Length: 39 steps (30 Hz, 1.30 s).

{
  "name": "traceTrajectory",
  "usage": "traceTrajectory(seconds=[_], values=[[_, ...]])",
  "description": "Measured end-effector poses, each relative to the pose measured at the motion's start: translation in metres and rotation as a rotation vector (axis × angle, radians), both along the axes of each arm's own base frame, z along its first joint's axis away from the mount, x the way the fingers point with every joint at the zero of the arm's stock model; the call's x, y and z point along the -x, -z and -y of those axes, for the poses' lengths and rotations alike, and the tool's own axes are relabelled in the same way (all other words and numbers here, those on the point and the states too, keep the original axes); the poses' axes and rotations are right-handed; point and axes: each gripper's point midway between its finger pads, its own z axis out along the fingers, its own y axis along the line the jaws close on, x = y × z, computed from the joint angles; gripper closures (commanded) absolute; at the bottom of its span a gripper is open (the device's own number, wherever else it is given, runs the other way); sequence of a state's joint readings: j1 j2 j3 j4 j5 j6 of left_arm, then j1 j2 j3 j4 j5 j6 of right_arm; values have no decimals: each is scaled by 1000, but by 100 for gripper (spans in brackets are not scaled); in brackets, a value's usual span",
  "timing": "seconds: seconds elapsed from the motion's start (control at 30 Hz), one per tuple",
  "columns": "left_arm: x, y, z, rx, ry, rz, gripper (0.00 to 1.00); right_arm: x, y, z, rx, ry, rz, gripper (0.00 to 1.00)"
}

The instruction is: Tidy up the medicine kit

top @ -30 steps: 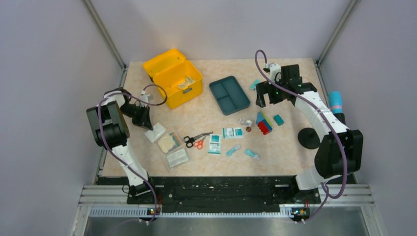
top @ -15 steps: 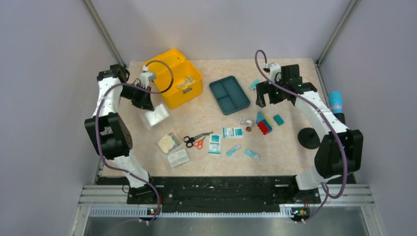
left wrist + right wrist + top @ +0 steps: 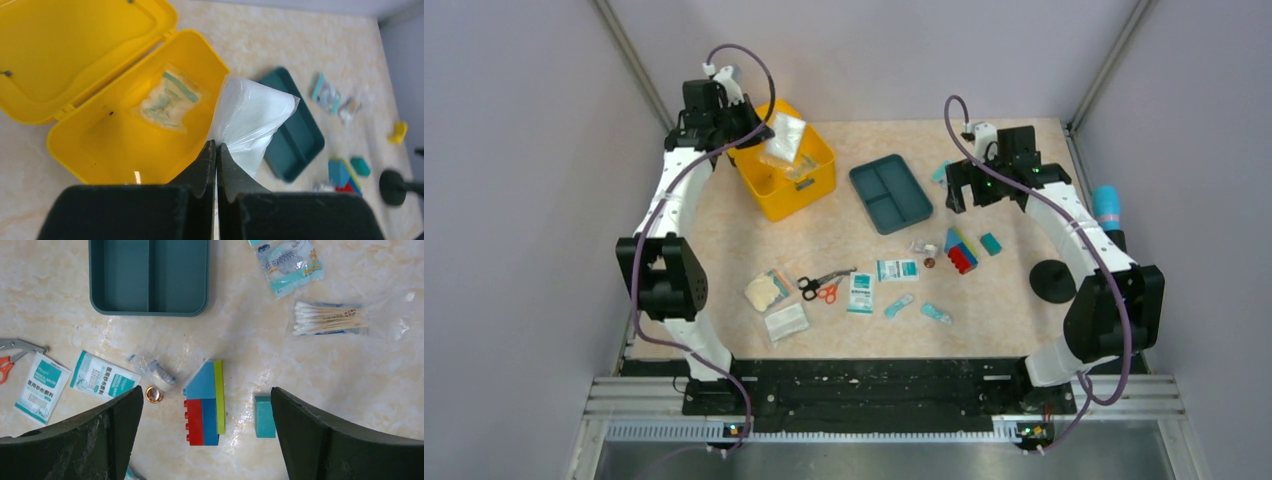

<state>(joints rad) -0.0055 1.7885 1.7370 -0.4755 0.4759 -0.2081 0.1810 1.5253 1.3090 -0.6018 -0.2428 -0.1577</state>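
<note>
The medicine kit [image 3: 796, 198] is a bright yellow box with its lid open at the back left of the table. In the left wrist view the kit [image 3: 95, 150] holds one clear packet [image 3: 167, 100] with a green strip. My left gripper [image 3: 762, 132] hangs above the kit, shut on the corner of a white plastic bag [image 3: 784, 136]. The wrist view shows that gripper [image 3: 216, 145] pinching the bag [image 3: 252, 117] over the kit's right rim. My right gripper [image 3: 972, 193] is open and holds nothing. It hovers [image 3: 205, 392] above a stack of coloured blocks [image 3: 206, 402].
A dark teal compartment tray [image 3: 890, 192] lies right of the kit. Scissors [image 3: 824, 285], sachets [image 3: 861, 293] and a gauze packet [image 3: 765, 291] lie across the near table. Cotton swabs [image 3: 330, 317] and a teal block [image 3: 265, 416] lie by the blocks. A black round stand [image 3: 1052, 282] is at the right.
My left arm lifted the white bag off the left side of the table and carried it back and up over the open kit. The right arm hardly moved.
</note>
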Motion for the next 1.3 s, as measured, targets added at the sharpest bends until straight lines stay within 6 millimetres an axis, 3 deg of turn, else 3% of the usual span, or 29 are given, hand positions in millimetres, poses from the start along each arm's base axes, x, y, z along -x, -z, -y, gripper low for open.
traceTrajectory(seconds=[0.13, 0.27, 0.5, 0.83, 1.0, 1.1, 1.3], values=[[-37, 13, -7, 103, -255, -65, 100, -4, -6, 1, 7, 5, 21, 4], [-57, 39, 11, 175, -420, -153, 100, -2, -4, 3, 16, 7, 9, 4], [-58, 80, 33, 234, -653, -288, 100, 3, 0, 7, 35, 15, -18, 4], [-66, 138, 11, 227, -875, -377, 100, 5, 1, 10, 52, 19, -25, 4], [-72, 162, 10, 231, -929, -401, 99, 5, 1, 10, 53, 19, -26, 4], [-73, 172, 13, 235, -941, -417, 74, 5, 2, 10, 54, 20, -29, 4], [-79, 162, 20, 250, -871, -388, 51, 6, 5, 10, 56, 20, -39, 4]])
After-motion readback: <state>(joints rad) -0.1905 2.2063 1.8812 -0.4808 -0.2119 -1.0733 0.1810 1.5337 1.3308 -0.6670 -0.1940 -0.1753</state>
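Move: The left gripper holds the white gauze packet. The middle of the yellow box, where it is to go, is about 4 cm ahead, 1 cm left and 19 cm below. The bag already inside lies 6 cm ahead, 1 cm right and 22 cm down; the open lid is some 15 cm ahead and 8 cm left, the green tray level with the hand and 24 cm right. From the right hand the box is roughly 13 cm ahead, 42 cm left. Bring the left gripper down about 17 cm into the yellow box, carrying it some 7 cm forward early on, while turning the wrist some 50 degrees counter-clockwise and tipping the fingers down. Keep the pinch on the white packet until low in the box, then part the fingers to nearly half open, let the packet go beside the bag and begin to lift. ##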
